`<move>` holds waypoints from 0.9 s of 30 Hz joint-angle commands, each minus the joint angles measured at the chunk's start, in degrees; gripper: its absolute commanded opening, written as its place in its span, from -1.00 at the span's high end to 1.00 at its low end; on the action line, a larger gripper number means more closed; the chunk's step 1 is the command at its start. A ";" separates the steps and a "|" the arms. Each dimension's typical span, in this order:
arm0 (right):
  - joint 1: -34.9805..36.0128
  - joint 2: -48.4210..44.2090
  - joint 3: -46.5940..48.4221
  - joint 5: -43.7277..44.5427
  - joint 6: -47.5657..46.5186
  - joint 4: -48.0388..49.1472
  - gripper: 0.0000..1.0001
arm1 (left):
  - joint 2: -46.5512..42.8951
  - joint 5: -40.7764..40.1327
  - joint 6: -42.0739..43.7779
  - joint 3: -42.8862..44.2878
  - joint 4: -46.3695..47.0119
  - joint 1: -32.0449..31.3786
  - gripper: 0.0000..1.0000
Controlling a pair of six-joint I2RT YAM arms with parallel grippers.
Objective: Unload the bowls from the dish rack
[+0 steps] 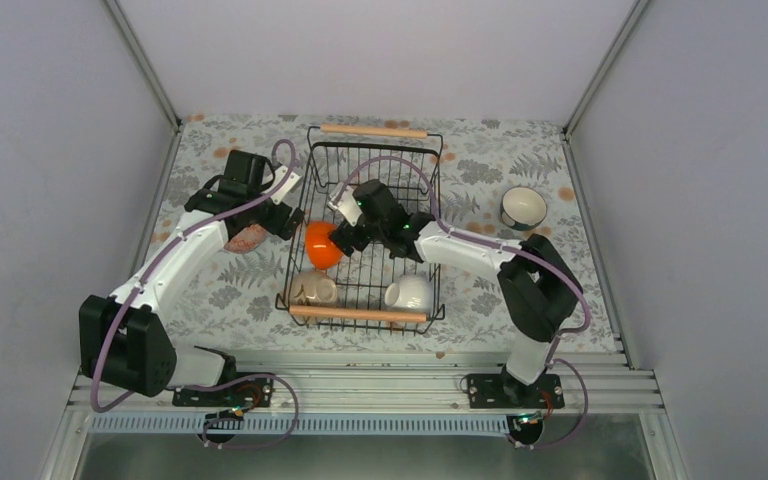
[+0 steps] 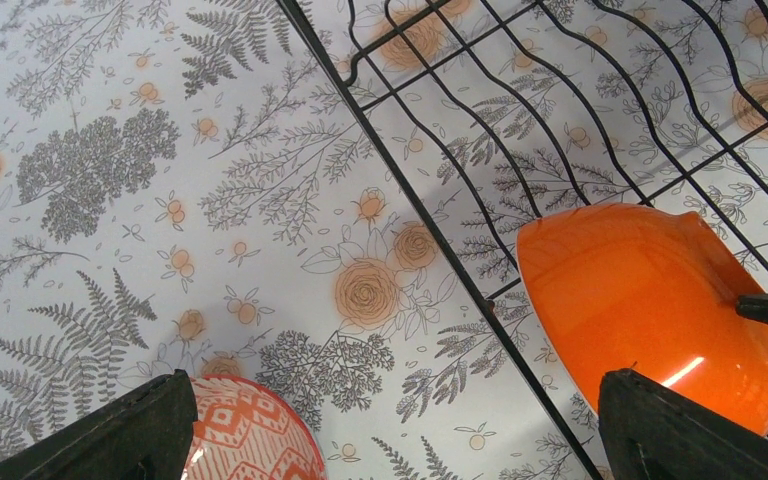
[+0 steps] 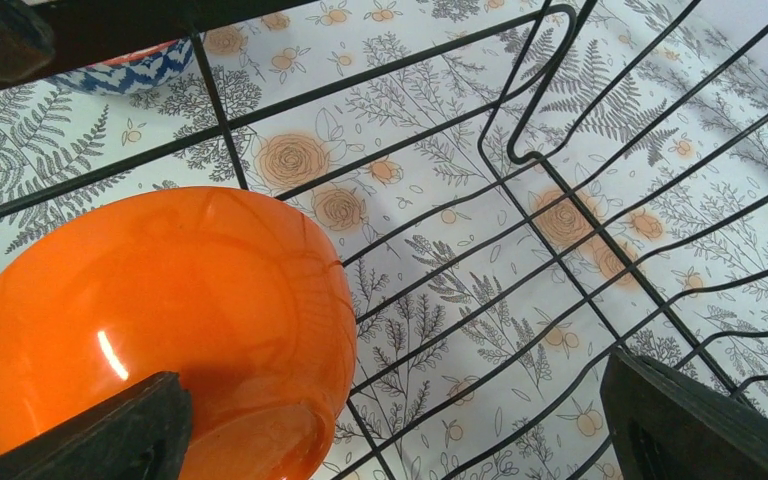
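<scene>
The black wire dish rack (image 1: 358, 314) stands mid-table. An orange bowl (image 1: 322, 243) lies tilted against its left wall; a beige bowl (image 1: 313, 289) and a white bowl (image 1: 410, 293) rest at its near end. My right gripper (image 1: 348, 238) is inside the rack, open (image 3: 390, 395), its left finger beside the orange bowl (image 3: 160, 300). My left gripper (image 1: 282, 218) hangs open (image 2: 390, 395) outside the rack's left wall (image 2: 410, 200), above bare cloth between a patterned bowl (image 2: 250, 435) and the orange bowl (image 2: 650, 300). A teal bowl (image 1: 523, 207) with a white inside sits right of the rack.
The patterned bowl (image 1: 250, 238) sits on the floral tablecloth under my left arm, and it shows through the rack wires (image 3: 560, 280) at the top left of the right wrist view (image 3: 130, 65). Grey walls close in the table on three sides.
</scene>
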 commanded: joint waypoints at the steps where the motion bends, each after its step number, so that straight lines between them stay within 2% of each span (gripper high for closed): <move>1: -1.55 3.65 -5.84 5.58 -2.44 -10.91 -1.00 | -1.50 1.18 0.00 -0.46 0.24 0.15 -1.00; 17: -4.47 3.81 -10.39 8.26 -2.62 -12.20 -1.00 | -1.38 2.65 0.00 -0.28 0.07 0.25 -1.00; 23: -4.85 -2.01 -10.84 10.41 -1.42 -11.21 -1.00 | -1.22 2.85 0.08 -0.27 0.22 0.23 -1.00; 27: -5.02 -4.97 -9.08 16.19 -1.21 -11.57 -1.00 | -1.03 2.93 0.09 -0.21 0.32 0.16 -1.00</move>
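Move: The orange bowl lies against the right hand's left finger, its middle about 5 cm left, 1 cm back and 4 cm below the hand. From the same hand, the beige bowl is some 8 cm left and 11 back, the white bowl 13 right and 12 back, both about 7 below. From the left hand, the orange bowl is roughly 7 cm right, 4 back and 9 below. Still open beside the orange bowl, the right hand goes about 10 cm right, plunging as far, then rises slightly. ##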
